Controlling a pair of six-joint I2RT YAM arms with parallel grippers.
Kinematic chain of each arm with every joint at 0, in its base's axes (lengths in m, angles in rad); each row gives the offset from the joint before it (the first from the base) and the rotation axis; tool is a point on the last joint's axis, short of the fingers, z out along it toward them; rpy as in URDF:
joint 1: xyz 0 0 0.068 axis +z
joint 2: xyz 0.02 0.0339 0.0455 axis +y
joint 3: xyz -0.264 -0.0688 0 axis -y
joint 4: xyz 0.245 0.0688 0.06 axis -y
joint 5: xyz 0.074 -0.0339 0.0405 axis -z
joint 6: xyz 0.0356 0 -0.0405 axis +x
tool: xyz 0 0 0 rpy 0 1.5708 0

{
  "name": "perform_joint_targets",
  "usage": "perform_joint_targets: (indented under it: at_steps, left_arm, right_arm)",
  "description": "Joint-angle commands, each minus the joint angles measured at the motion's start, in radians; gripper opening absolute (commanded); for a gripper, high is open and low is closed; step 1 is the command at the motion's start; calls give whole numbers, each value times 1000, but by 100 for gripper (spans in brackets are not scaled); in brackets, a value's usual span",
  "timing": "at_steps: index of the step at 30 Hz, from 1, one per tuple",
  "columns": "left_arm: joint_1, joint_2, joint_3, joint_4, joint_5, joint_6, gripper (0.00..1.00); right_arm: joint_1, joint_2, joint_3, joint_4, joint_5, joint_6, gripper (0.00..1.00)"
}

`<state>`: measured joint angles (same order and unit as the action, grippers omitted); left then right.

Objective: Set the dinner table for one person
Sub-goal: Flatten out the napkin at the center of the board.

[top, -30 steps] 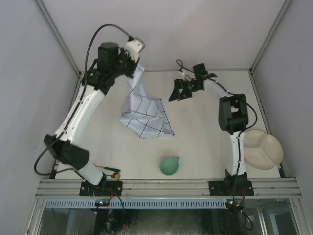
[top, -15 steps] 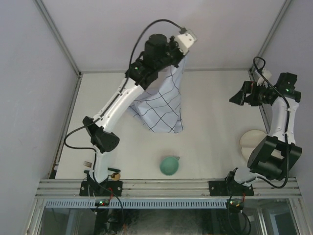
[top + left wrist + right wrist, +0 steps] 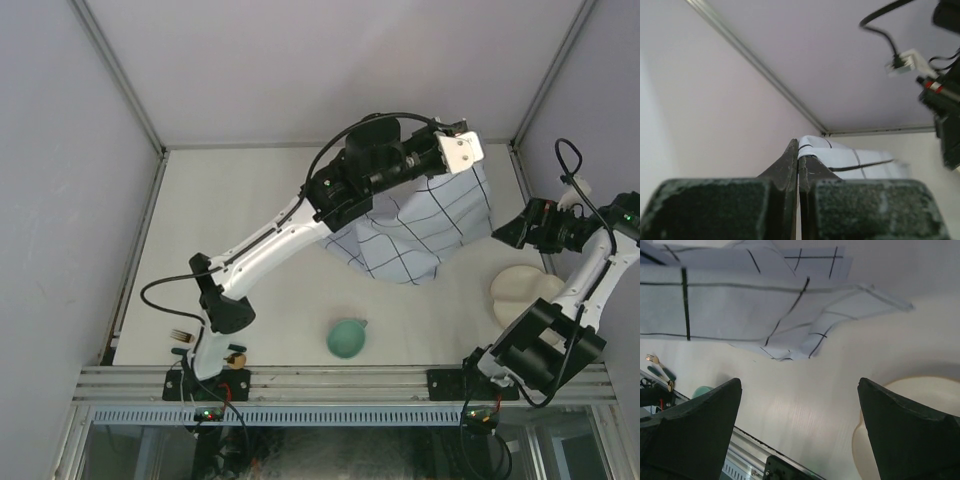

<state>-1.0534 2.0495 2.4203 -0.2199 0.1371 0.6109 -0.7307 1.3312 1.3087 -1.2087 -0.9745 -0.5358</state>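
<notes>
The dinner table (image 3: 230, 230) is a plain cream-white surface. My left gripper (image 3: 472, 168) reaches over its back right, shut on a corner of a pale-blue cloth (image 3: 420, 235) with dark grid lines. The cloth hangs down, its lower edge near the table. The left wrist view shows the closed jaws (image 3: 799, 150) pinching the cloth's folded edge (image 3: 850, 157). My right gripper (image 3: 510, 232) is at the right edge beside the cloth, open and holding nothing. In the right wrist view its fingers (image 3: 800, 385) stand wide apart, with the cloth (image 3: 740, 305) above them.
A cream plate (image 3: 527, 295) lies at the near right, under the right arm, and also shows at the right gripper's side (image 3: 910, 425). A green cup (image 3: 346, 338) stands at the near middle. A fork (image 3: 180, 334) lies by the left arm's base.
The left arm has swung from the back left to the back right, carrying the cloth along. The right arm has pulled back from the middle to the right edge.
</notes>
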Motion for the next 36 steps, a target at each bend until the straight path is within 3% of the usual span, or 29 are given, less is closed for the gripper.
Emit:
perform_joint_targets:
  at_steps: [1, 4, 10, 15, 21, 26, 31, 36]
  left_arm:
    - [96, -175, -71, -10, -82, -10, 0]
    - [232, -395, -393, -50, -74, -82, 0]
    - [567, -806, -1146, -16, -4, -82, 0]
    - [790, -1059, -1560, 38, 81, -37, 0]
    - [904, -1145, -1667, 58, 120, -113, 0]
    - [973, -1170, -1700, 66, 69, -121, 0]
    - [1076, -1171, -1726, 176, 52, -150, 0]
    - [1090, -1123, -1669, 191, 69, -249, 0]
  right_arm:
    - [-57, -3, -12, -123, -85, -149, 100]
    - [-68, -6, -28, -145, -113, -164, 100]
    - [-38, -46, -31, -141, -169, -123, 100]
    - [213, -43, -31, -7, -110, 55, 100]
    - [520, -10, -27, 153, 74, 156, 100]
    - [596, 17, -17, 219, 100, 163, 100]
    - [705, 67, 43, 358, 154, 125, 100]
    - [854, 260, 211, 517, 274, 19, 100]
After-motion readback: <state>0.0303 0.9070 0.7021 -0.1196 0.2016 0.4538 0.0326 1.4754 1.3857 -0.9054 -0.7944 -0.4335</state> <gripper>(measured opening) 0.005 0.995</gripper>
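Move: The left hand, holding the napkin's corner high over the right half, has the board's middle about 22 cm to its left, 9 cm ahead and 49 cm below. From it the green cup lies some 17 cm left and 18 cm back, the fork about 52 cm left and 18 cm back, both near table height. The open right hand has the hanging napkin's middle roughly 19 cm left, 2 cm ahead and level; the plate is about 12 cm right, 7 cm back and 21 cm below. The left arm keeps its closed pinch on the napkin's corner and sweeps it fast, about 50 cm to the left and nearly 30 cm down, bowing forward past the board's middle before coming back in, while the wrist swings counter-clockwise and tips down to end over the board's left side. The right hand, empty and wide open, first draws back slightly, then goes some 18 cm left and finally forward towards the board's middle, turning counter-clockwise about 35 degrees and staying at nearly the same height. ##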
